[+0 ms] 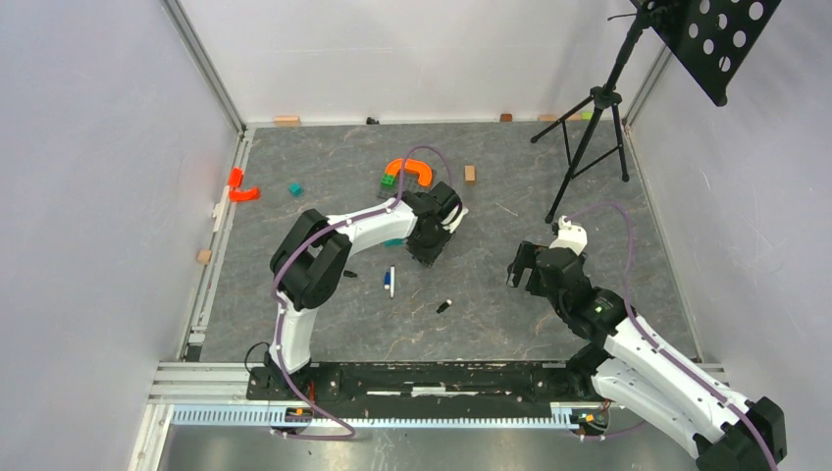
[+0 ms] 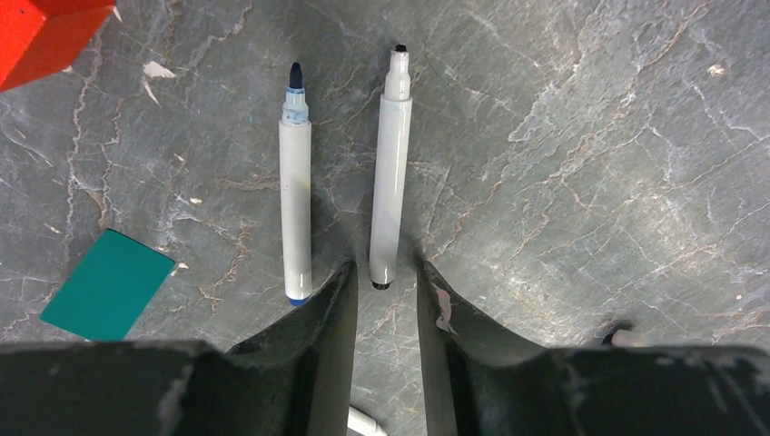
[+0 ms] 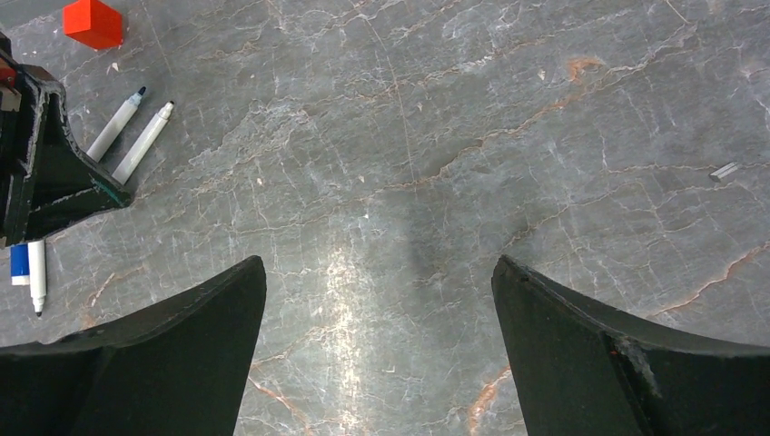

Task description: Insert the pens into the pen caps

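Two white pens lie side by side on the grey table, one blue-tipped (image 2: 295, 182) and one black-tipped (image 2: 390, 173). My left gripper (image 2: 383, 272) is closing, and its fingertips straddle the rear end of the black-tipped pen with a small gap on each side. From above, the left gripper (image 1: 429, 250) hides both pens. A third pen (image 1: 391, 285) lies nearer the bases with a blue cap (image 3: 18, 263) beside it. A black cap (image 1: 443, 306) lies to its right. My right gripper (image 1: 517, 270) is wide open over bare table, nothing between its fingers (image 3: 227, 309).
A teal card (image 2: 107, 283) and a red block (image 2: 45, 36) lie left of the pens. Orange curved pieces (image 1: 412, 169), a green brick (image 1: 390, 180), a teal brick (image 1: 294, 188) and a wooden block (image 1: 470, 174) sit farther back. A black tripod (image 1: 589, 137) stands back right.
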Robot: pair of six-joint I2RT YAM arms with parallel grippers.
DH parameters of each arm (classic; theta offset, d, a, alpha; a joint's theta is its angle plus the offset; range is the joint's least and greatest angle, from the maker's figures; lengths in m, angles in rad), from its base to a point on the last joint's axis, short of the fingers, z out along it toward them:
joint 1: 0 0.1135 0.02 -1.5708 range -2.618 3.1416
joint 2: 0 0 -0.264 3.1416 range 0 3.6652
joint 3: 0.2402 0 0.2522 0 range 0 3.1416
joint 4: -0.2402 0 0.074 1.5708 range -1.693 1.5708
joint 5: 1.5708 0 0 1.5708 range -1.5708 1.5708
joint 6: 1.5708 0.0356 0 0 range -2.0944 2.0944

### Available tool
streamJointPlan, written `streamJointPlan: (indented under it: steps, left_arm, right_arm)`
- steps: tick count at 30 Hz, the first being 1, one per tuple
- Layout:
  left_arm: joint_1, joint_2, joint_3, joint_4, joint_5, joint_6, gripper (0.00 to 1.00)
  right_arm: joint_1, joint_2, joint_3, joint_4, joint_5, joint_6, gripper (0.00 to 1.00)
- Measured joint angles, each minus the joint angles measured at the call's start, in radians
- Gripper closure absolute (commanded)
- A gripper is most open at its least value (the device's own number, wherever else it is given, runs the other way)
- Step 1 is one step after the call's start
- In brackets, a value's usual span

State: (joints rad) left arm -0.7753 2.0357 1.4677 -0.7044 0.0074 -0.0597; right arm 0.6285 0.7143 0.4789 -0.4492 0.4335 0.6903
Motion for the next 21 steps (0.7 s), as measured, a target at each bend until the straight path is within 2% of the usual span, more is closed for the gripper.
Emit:
streamJointPlan:
  steps: [5,13,18,21]
  left_arm:
    - [0.000,0.009,0.012,0.000,-0.010,0.000,0.71]
    - [0.000,0.030,0.041,0.001,-0.034,0.000,0.72]
    - [-0.008,0.032,0.043,0.005,-0.058,-0.002,0.84]
    - [-0.031,0.032,0.043,0.006,-0.108,-0.002,0.96]
  right_arm:
    - [0.000,0.000,-0.005,0.007,-0.009,0.000,0.02]
    - [0.000,0.001,-0.006,0.017,-0.011,-0.007,0.02]
    - [0.000,0.003,-0.006,0.018,-0.011,-0.008,0.02]
    - [0.000,0.003,-0.006,0.013,-0.010,-0.013,0.02]
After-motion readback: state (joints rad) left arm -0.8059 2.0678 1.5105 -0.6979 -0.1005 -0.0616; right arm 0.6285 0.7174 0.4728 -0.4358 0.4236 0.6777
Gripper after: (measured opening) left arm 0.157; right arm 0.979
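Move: The black-tipped pen lies diagonally just beyond my left fingertips, its rear end almost between them, its middle about 3 cm ahead, 3 cm right and 1 cm lower. The blue-tipped pen lies beside it, some 4 cm ahead of my hand and 1 cm right; the teal block is about 6 cm ahead and 5 cm left, the red cube 10 cm straight ahead. From my right hand the black-tipped pen is roughly 8 cm ahead, 18 cm left and 10 cm down. Staying low at the same height, I slide my left hand about 1.5 cm forward, edging slightly right, so the fingers straddle the rear end of the black-tipped pen. As I go they close from a partial opening and pinch the barrel near its back end, while the wrist tilts some 5 degrees. ##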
